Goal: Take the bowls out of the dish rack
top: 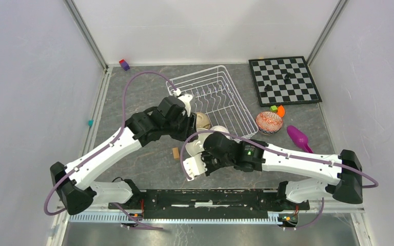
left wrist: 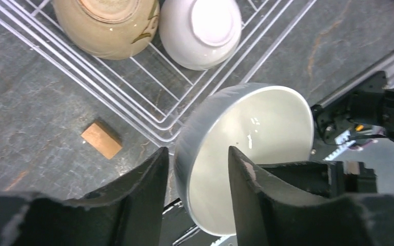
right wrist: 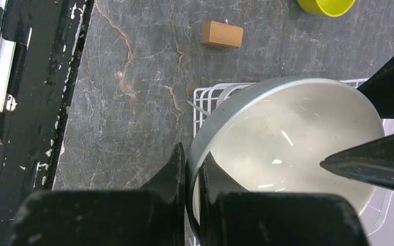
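Observation:
A plain white bowl [right wrist: 287, 143] hangs tilted over the near corner of the white wire dish rack [left wrist: 149, 97]. My right gripper [right wrist: 192, 151] is shut on its rim, one finger inside and one outside. My left gripper [left wrist: 197, 149] straddles the opposite rim of the same bowl [left wrist: 256, 128], open, with a gap at each finger. Still in the rack lie a tan bowl [left wrist: 107, 25] and another white bowl [left wrist: 200, 31], both upside down. A red-speckled bowl [top: 269, 123] sits on the table right of the rack [top: 210, 92]. A lime-yellow bowl [right wrist: 326, 6] shows at the frame edge.
A small wooden block [left wrist: 101, 139] lies on the table just outside the rack's corner. A chessboard [top: 284, 79] lies at the back right, with a purple spoon [top: 298, 137] and small orange and green pieces [top: 277, 109] nearer. A purple block [top: 124, 64] sits at the back left.

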{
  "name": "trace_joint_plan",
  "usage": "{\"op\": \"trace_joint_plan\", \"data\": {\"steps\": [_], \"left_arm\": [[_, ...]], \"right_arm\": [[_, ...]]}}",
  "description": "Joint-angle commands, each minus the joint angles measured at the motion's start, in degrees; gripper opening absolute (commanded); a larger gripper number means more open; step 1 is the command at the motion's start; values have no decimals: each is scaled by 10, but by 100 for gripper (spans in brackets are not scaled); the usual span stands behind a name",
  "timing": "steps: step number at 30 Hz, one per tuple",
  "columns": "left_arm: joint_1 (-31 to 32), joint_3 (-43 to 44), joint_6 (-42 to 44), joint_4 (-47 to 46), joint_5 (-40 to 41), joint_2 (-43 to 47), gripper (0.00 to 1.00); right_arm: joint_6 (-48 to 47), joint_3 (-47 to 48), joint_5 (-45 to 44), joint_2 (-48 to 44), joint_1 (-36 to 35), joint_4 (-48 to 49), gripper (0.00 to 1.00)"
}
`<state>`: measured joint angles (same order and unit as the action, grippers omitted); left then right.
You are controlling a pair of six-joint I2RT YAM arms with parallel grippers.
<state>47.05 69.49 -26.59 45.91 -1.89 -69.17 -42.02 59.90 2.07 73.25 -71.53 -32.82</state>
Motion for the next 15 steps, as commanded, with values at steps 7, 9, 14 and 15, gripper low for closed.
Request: {"op": "trace_joint_plan", "data": {"steps": [7,9,14,15], "left_arm": [[32,23,36,8,136,-5,13],[35,20,33,9,155,0,2],[34,3,9,0,218,33,2],[34,1,6,0,231,39,2]], "right_arm": [[-3,31,-17,-16,-3,43,15],[-3,26,-24,-21,-3,54,28],[1,-2,-56,-51,-3,100,57],[2,-10,-66,-60,-2,115,61]]}}
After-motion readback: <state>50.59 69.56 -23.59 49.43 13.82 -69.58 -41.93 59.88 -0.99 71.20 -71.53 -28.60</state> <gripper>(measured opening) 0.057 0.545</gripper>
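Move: The pale, grey-sided bowl is already held by the right hand, its middle about 4 cm ahead and 3 cm to the left of that hand. From the half-open left hand, its middle lies some 4 cm right, 2 cm back and 3 cm lower. In the rack, the brown bowl is about 10 cm ahead of the left hand and 3 cm right, the small white bowl 5 ahead and 10 right, both some 15 cm below. Closing on the near rim of the pale bowl, the left hand pinches it between its fingertips, then draws it about 3 cm left and a little forward, tilting some 15 degrees. The right hand holds the opposite rim almost still at first, then opens to about half wide, lets go and rises about 2.5 cm, its fingers still astride the rim. ##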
